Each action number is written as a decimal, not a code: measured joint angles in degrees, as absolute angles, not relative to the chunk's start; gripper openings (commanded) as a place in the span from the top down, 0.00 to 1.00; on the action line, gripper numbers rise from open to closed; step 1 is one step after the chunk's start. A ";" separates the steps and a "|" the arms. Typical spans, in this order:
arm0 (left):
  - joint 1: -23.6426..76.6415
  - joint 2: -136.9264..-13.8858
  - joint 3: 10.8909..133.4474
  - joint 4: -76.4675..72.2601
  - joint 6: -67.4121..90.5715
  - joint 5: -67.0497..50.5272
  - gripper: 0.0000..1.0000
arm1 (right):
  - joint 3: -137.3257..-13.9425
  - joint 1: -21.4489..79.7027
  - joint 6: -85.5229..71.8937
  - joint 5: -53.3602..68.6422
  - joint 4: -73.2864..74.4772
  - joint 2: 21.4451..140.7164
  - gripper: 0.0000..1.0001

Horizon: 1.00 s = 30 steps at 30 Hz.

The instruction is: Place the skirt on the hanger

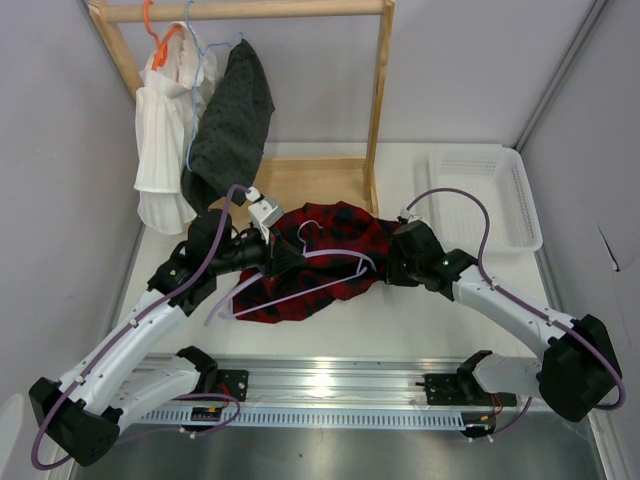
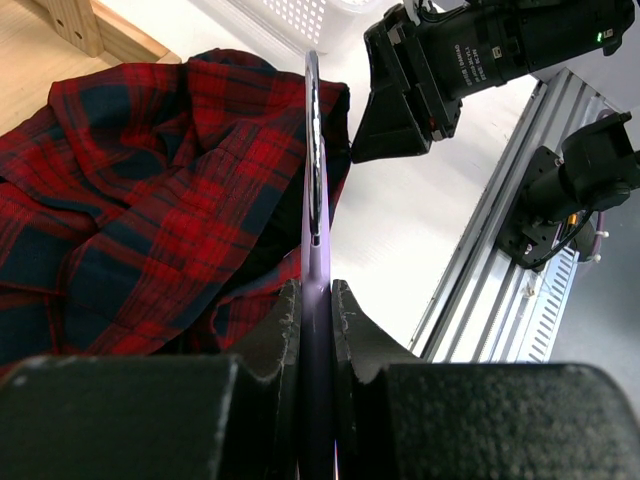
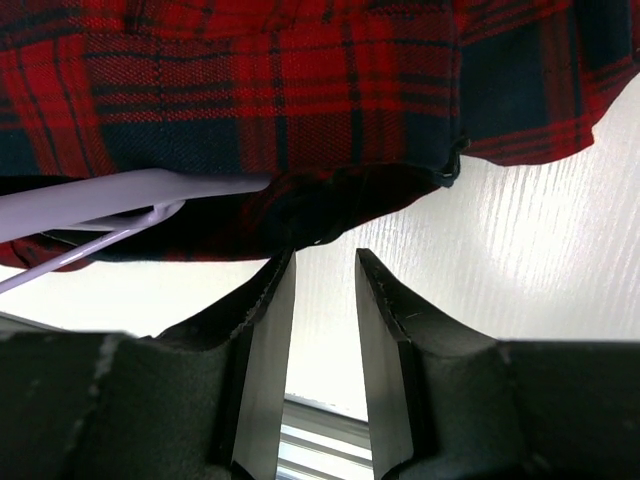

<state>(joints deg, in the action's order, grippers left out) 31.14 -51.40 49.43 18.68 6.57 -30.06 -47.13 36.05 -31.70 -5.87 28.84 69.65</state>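
The red-and-black checked skirt (image 1: 335, 240) lies crumpled mid-table in front of the rack. Across it runs the lilac hanger (image 1: 335, 262), hook pointing to the rack. My left gripper (image 1: 283, 258) is over the middle of the skirt, shut on one arm of the hanger (image 2: 313, 150), which runs edge-on away from the jaws (image 2: 316, 292) beside the skirt (image 2: 150, 180). My right gripper (image 1: 387, 262) is at the skirt's right edge. Its jaws (image 3: 325, 262) stand open with nothing between them, tips just under the skirt's hem (image 3: 330, 200); the hanger's arm (image 3: 100, 195) shows to the left.
A wooden rack (image 1: 378, 90) stands at the back with a white pleated garment (image 1: 165, 150) on an orange hanger and a dark dotted garment (image 1: 235, 110) on a pale blue one. A white basket (image 1: 490, 195) sits back right. A metal rail (image 1: 330, 385) lines the near edge.
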 measured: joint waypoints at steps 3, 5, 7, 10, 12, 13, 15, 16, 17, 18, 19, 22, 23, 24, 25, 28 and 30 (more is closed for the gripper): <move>31.14 -51.44 49.43 18.68 6.55 -30.06 1.00 | -47.86 36.05 -31.22 -6.57 28.75 70.41 0.64; 31.14 -51.48 49.43 18.70 6.57 -30.06 1.00 | -48.38 36.05 -30.98 -6.94 28.51 71.20 0.64; 31.14 -51.48 49.43 18.70 6.55 -30.06 1.00 | -48.69 36.05 -30.79 -7.33 28.32 71.90 0.64; 31.14 -51.48 49.43 18.72 6.57 -30.09 1.00 | -49.15 36.18 -30.37 -7.79 28.21 72.90 0.65; 31.14 -51.48 49.43 18.72 6.57 -30.06 1.00 | -49.54 36.21 -30.09 -8.12 28.01 73.60 0.65; 31.14 -51.48 49.43 18.72 6.57 -30.06 1.00 | -49.69 36.27 -29.93 -8.21 27.90 73.91 0.65; 31.14 -51.48 49.43 18.74 6.57 -30.09 1.00 | -49.95 36.32 -29.82 -8.38 27.79 74.30 0.67; 31.14 -51.48 49.43 18.74 6.57 -30.09 1.00 | -50.06 36.34 -29.71 -8.40 27.59 74.48 0.70; 31.14 -51.48 49.43 18.74 6.57 -30.09 1.00 | -50.19 36.38 -29.65 -8.54 27.49 74.56 0.72; 31.14 -51.48 49.43 18.74 6.57 -30.09 1.00 | -50.33 36.42 -29.61 -8.64 27.42 74.61 0.75; 31.14 -51.48 49.43 18.74 6.57 -30.06 1.00 | -50.41 36.45 -29.56 -8.69 27.38 74.63 0.77; 31.14 -51.48 49.43 18.74 6.57 -30.09 1.00 | -51.05 36.53 -29.32 -8.88 27.33 74.74 0.87; 31.14 -51.48 49.43 18.74 6.57 -30.09 1.00 | -51.35 36.53 -29.21 -9.02 27.31 74.83 0.89; 31.14 -51.48 49.43 18.74 6.57 -30.09 1.00 | -51.62 36.56 -29.10 -9.08 27.31 74.91 0.94; 31.14 -51.48 49.43 18.74 6.59 -30.09 1.00 | -51.86 36.56 -29.02 -9.15 27.31 74.98 0.96; 31.14 -51.48 49.43 18.72 6.59 -30.09 1.00 | -52.56 36.56 -28.69 -9.52 27.27 75.33 1.00; 31.14 -51.48 49.43 18.70 6.59 -30.09 1.00 | -52.82 36.58 -28.64 -9.72 27.29 75.46 1.00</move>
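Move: About 3 cm ahead of the right hand, 1 cm to its left and 1 cm above lies the upper rim of the skirt's opening. The hanger's right end is 2 cm ahead and 4 cm left, slightly higher; the rack's near right foot is some 14 cm ahead and 3 cm left, the white basket 17 cm ahead and 19 cm right, both a little lower. From the left hand the rim lies roughly 17 cm right, 5 cm ahead and 13 cm below. Reaching forward about 3 cm to the upper rim of the skirt's opening, just right of the hanger's tip, with its fingers about a third open, the right hand then shuts them almost fully, pinching the rim, and rises about 1 cm as they close. The left hand stays still, keeping its grip on the hanger. ##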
